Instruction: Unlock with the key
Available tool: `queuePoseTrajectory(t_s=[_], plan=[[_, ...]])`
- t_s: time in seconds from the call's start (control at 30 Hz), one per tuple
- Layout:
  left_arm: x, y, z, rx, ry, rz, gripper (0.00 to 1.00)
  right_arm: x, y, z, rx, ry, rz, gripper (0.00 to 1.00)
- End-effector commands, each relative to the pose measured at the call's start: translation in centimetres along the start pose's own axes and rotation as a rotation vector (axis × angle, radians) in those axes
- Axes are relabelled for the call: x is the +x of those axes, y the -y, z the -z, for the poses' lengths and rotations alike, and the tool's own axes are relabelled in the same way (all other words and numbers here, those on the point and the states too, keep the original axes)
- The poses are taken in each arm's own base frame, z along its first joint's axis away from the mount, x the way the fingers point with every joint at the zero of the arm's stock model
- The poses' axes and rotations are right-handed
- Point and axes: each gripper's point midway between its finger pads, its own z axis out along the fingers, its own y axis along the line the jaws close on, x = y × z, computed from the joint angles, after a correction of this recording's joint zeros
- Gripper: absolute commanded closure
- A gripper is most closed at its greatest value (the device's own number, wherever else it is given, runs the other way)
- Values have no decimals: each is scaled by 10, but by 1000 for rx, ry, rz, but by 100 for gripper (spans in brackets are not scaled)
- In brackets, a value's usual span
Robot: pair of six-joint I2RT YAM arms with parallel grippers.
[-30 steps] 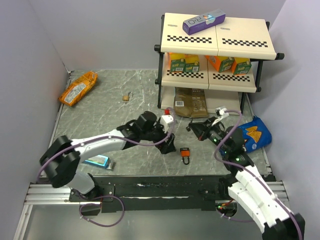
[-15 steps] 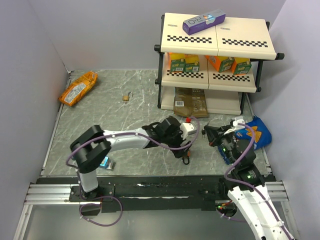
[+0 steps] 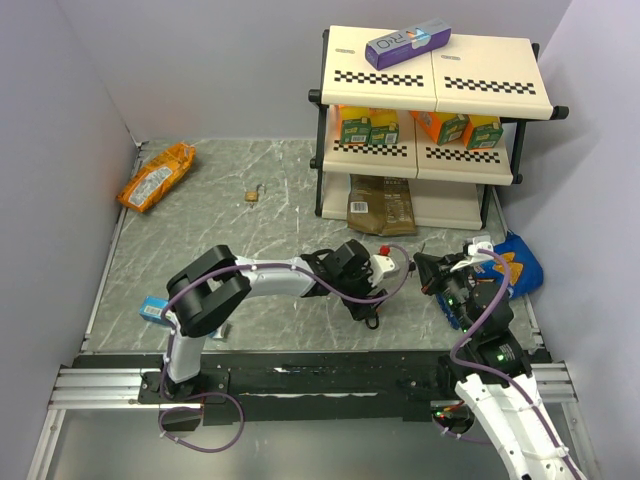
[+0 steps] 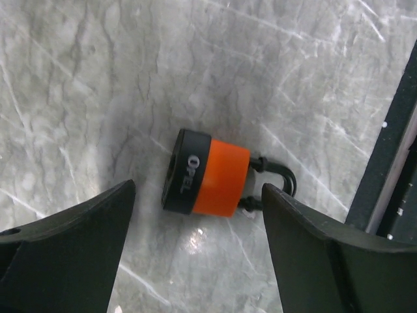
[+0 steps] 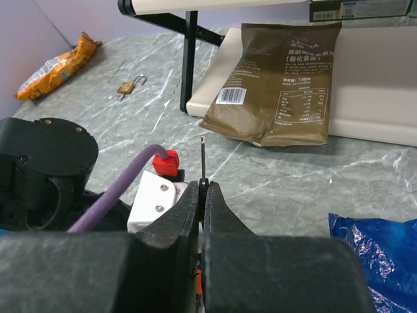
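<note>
An orange-red padlock with a black base and black shackle lies flat on the marble table. My left gripper hangs open right above it, one finger on each side and neither touching it. In the top view the left gripper covers most of the padlock. My right gripper is shut on the key, whose thin silvery blade sticks out past the fingertips; the key's black head shows just outside the fingertips. The right gripper hovers just right of the left wrist.
A three-tier shelf rack stands at the back right, with a brown pouch on its bottom tray. A blue bag lies by the right arm. A brass padlock and an orange snack bag lie at the back left.
My left arm has moved slightly right and down until its gripper is over the orange-red padlock. My right gripper, still holding the key, has drawn back to the right.
</note>
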Motion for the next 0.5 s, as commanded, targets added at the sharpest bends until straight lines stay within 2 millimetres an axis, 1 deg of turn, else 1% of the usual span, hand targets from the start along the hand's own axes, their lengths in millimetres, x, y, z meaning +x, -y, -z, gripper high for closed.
queuePoseTrajectory(t_s=[0.0, 0.1, 0.17, 0.2, 0.27, 0.3, 0.33, 0.37, 0.4, 0.47], plan=[[-20, 1, -6, -9, 42, -51, 17, -21, -2, 4, 4, 55, 11, 100], [-20, 2, -10, -10, 41, -59, 20, -21, -2, 4, 4, 57, 11, 100], [-17, 3, -14, -16, 28, -60, 23, -21, -2, 4, 4, 57, 11, 100], [-17, 3, -15, -17, 26, -63, 28, -21, -2, 4, 4, 57, 11, 100], [-10, 3, -18, -30, 2, -69, 33, -21, -2, 4, 5, 54, 12, 100], [-7, 4, -19, -34, -5, -71, 37, -21, -2, 4, 3, 54, 11, 100], [-4, 5, -20, -39, -16, -73, 39, -21, -2, 4, 3, 55, 13, 100], [-2, 3, -20, -56, -22, -74, 41, -21, -2, 4, 2, 56, 12, 100], [2, 2, -20, -69, -30, -69, 46, -21, -2, 4, 4, 55, 12, 100], [7, -2, -20, -101, -43, -50, 52, -22, 2, 4, 25, 65, 12, 100]])
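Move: The orange padlock lies on the table almost within the left fingers' reach: about 3 cm to the left hand's right, 2 cm below it and 1 cm back. From the same hand, the brown bag is some 26 cm ahead and 3 cm right, and the blue bag some 31 cm right and 6 cm ahead. From the right hand, the padlock is roughly 11 cm left, 4 cm back and 21 cm down. The orange padlock's body is taken between the left fingers: the left hand, pointing down and to the right, eases about 1.5 cm to the right and slightly down over the padlock. Its wide-open fingers close to roughly half open until the tips come up to the body's two ends, seemingly touching them. The hand tilts barely 5 degrees. ##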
